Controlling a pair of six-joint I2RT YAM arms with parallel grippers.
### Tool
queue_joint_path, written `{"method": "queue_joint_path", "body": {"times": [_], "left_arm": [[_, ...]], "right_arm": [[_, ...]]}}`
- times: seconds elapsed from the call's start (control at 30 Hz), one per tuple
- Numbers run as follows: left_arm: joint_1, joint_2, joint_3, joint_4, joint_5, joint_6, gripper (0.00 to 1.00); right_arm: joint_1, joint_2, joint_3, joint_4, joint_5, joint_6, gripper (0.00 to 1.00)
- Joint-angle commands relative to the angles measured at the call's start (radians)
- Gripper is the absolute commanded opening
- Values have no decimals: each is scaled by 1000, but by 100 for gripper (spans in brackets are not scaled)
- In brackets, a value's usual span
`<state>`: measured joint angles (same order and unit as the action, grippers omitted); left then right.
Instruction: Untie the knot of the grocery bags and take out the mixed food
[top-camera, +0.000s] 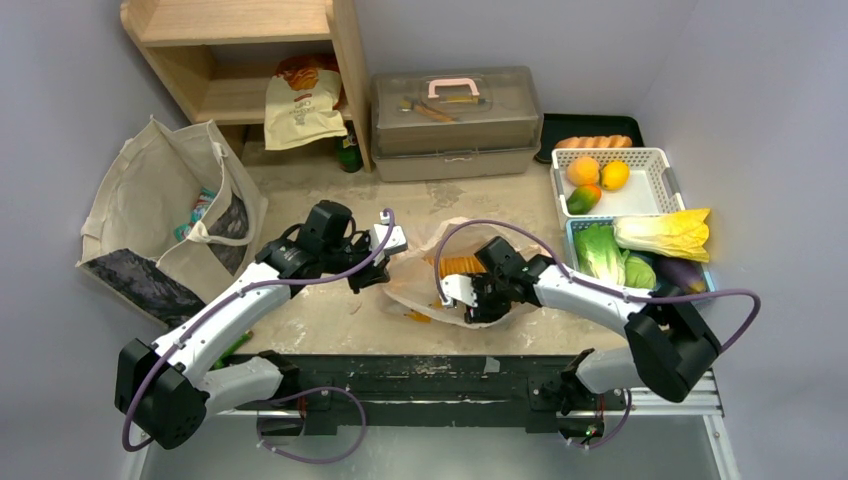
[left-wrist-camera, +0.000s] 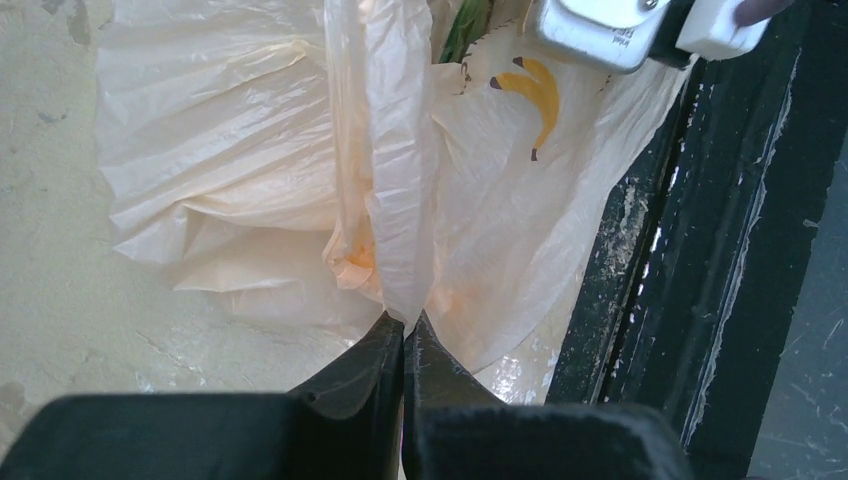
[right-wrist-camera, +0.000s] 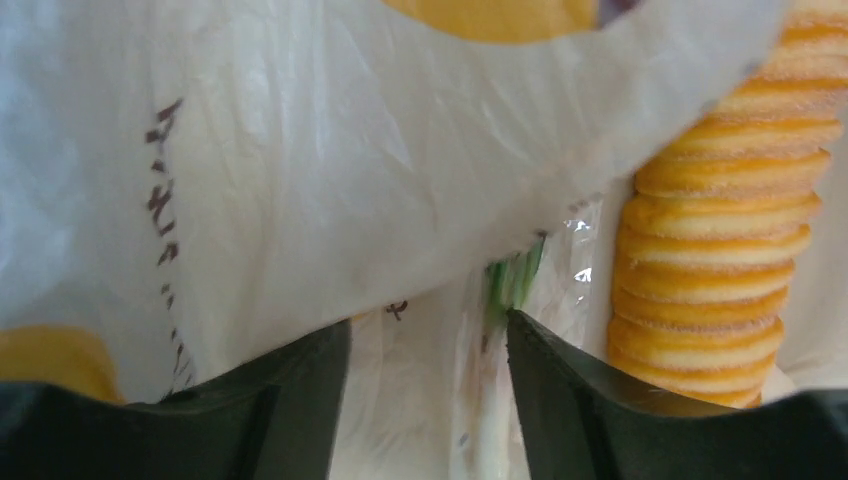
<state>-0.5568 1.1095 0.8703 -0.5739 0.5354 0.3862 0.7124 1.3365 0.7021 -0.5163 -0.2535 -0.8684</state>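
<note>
The grocery bag (top-camera: 425, 290) lies crumpled at the table's middle, its mouth open. My left gripper (top-camera: 385, 262) is at its left edge and, in the left wrist view (left-wrist-camera: 403, 325), is shut on a strip of the bag's plastic (left-wrist-camera: 395, 200). A peach crumple (left-wrist-camera: 355, 255) sits beside the strip; I cannot tell if it is the knot. My right gripper (top-camera: 470, 300) reaches into the bag. Its jaws (right-wrist-camera: 428, 335) stand open around a green-and-white stalk (right-wrist-camera: 510, 285), beside a ridged orange piece of food (right-wrist-camera: 720, 230). More mixed food lies in the baskets: oranges (top-camera: 583, 170) and a long cabbage (top-camera: 665, 233).
A canvas tote (top-camera: 170, 215) stands at the left, with a wooden shelf (top-camera: 250, 60) and a clear lidded box (top-camera: 455, 120) at the back. White basket (top-camera: 655, 190) and a blue one with greens (top-camera: 600, 252) sit right. A black rail (top-camera: 420, 375) runs along the near edge.
</note>
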Motion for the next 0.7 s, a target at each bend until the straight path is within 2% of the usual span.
{"method": "queue_joint_path", "body": {"times": [0.0, 0.1, 0.2, 0.5, 0.67], "left_arm": [[1, -13, -2, -2, 12, 9, 0], [-1, -13, 1, -6, 1, 11, 0], [1, -13, 0, -8, 0, 10, 0], [-1, -10, -13, -8, -11, 26, 0], [0, -10, -19, -5, -11, 26, 0]], "right_arm": [[-4, 60, -20, 81, 3, -67, 47], [-23, 79, 18, 72, 26, -53, 27], [-26, 60, 85, 52, 57, -17, 1], [-22, -92, 256, -48, 118, 38, 0], [-22, -193, 244, -68, 78, -3, 0]]}}
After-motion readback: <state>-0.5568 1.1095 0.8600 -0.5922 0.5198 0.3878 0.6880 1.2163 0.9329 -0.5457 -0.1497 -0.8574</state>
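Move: The wrapped scallions lie in the open grocery bag almost between the right hand's open fingers, their middle about 3 cm ahead, 3 cm to the left and 1 cm below. The ridged bread lies level in height, some 9 cm ahead and 4 cm left, and the bag's held rim some 7 cm ahead, 22 cm left and 12 cm above. From the left hand, shut on that rim, the scallions are roughly 19 cm right, 4 cm back and 13 cm below. Low inside the grocery bag, the right hand slides forward about 3 cm towards the bread, dipping barely a centimetre as its open fingers shut on the clear wrapper of the scallions, then draws up about 11 cm while easing another 3 cm forward, the pointing of its fingers swinging outward by nearly 20 degrees. The left hand keeps its pinch on the bag's rim, all but still, holding that side up. ##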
